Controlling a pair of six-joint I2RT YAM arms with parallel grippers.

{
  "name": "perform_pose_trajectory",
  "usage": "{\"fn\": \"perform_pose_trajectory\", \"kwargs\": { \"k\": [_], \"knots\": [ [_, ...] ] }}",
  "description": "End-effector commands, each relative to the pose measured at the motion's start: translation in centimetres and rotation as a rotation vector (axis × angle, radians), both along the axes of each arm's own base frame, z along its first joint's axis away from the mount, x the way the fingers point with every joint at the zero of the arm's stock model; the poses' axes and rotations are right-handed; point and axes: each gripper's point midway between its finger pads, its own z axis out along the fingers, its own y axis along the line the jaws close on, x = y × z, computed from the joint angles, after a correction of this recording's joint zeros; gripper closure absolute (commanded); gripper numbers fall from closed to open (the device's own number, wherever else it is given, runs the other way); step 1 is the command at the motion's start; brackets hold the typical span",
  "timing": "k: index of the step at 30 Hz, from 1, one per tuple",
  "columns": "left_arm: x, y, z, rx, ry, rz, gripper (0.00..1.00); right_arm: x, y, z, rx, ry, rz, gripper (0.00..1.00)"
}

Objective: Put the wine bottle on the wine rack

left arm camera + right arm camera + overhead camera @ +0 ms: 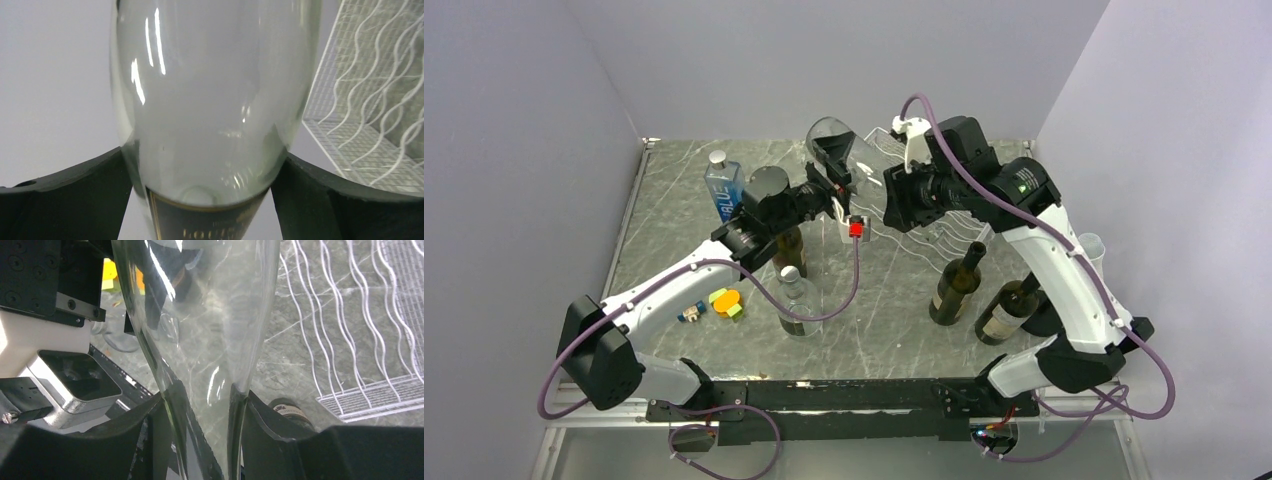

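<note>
The wine bottle (842,150) is clear glass with a dark label and hangs tilted in the air between both arms, beside the wine rack (944,235). My left gripper (835,178) has its black fingers open on both sides of the bottle's wide body (210,100). My right gripper (887,192) is shut on the narrow neck (205,340). The white wavy wires of the rack (370,100) stand just right of the bottle in the left wrist view. In the right wrist view the rack (360,330) lies below and to the right.
A blue water bottle (723,190) stands at the back left. A clear bottle (796,300) and a dark one (790,250) stand under the left arm. Two dark wine bottles (955,285) (1009,310) stand front right. Small coloured pieces (724,302) lie front left.
</note>
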Motion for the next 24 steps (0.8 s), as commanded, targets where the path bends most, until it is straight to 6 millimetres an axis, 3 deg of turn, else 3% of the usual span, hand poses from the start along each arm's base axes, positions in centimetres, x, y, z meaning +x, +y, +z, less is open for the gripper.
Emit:
{"fn": "perform_pose_trajectory", "kwargs": {
  "k": [1, 7, 10, 15, 18, 24],
  "knots": [
    [-1.1, 2.1, 6.2, -0.069, -0.246, 0.053, 0.01, 2.1, -1.6, 9.3, 0.221, -0.292, -0.175, 1.00],
    [-1.4, 2.0, 5.5, -0.063, -0.226, 0.036, 0.01, 3.6, -3.5, 11.5, 0.227, -0.374, -0.301, 1.00],
    [-1.6, 2.1, 6.3, -0.129, -0.188, 0.024, 0.01, 4.1, -3.5, 11.9, 0.254, -0.398, -0.326, 1.00],
    [-2.0, 3.7, 9.6, -0.349, -0.128, 0.042, 0.01, 5.1, -2.9, 10.2, 0.293, -0.382, -0.373, 1.00],
    [-2.6, 5.3, 12.6, -0.557, -0.045, 0.045, 0.01, 5.2, -1.6, 8.9, 0.355, -0.377, -0.350, 1.00],
    [-3.0, 8.1, 17.6, -0.963, 0.301, 0.050, 0.01, 5.1, 1.6, 5.2, 0.350, -0.329, -0.277, 1.00]
  ]
}}
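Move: The right hand grips the clear bottle's neck. The wire wine rack it is going to has its middle about 14 cm ahead of that hand, 8 cm right and some 25 cm below. The nearer dark wine bottle stands about 9 cm back and 13 cm right of the hand, the labelled wine bottle 13 cm back and 23 cm right. From the left hand, open around the clear bottle's body, the rack is about 5 cm ahead, 19 cm right and 29 cm below. With the left fingers already wide open, the left hand draws clear of the clear bottle's body, rising about 10 cm and going some 4 cm left while its fingers tip upward. The right hand keeps its pinch on the neck and carries the bottle right, forward and slightly up, turning it nearly 20 degrees clockwise, then sinks about 5 cm towards the rack while easing slightly back left. ##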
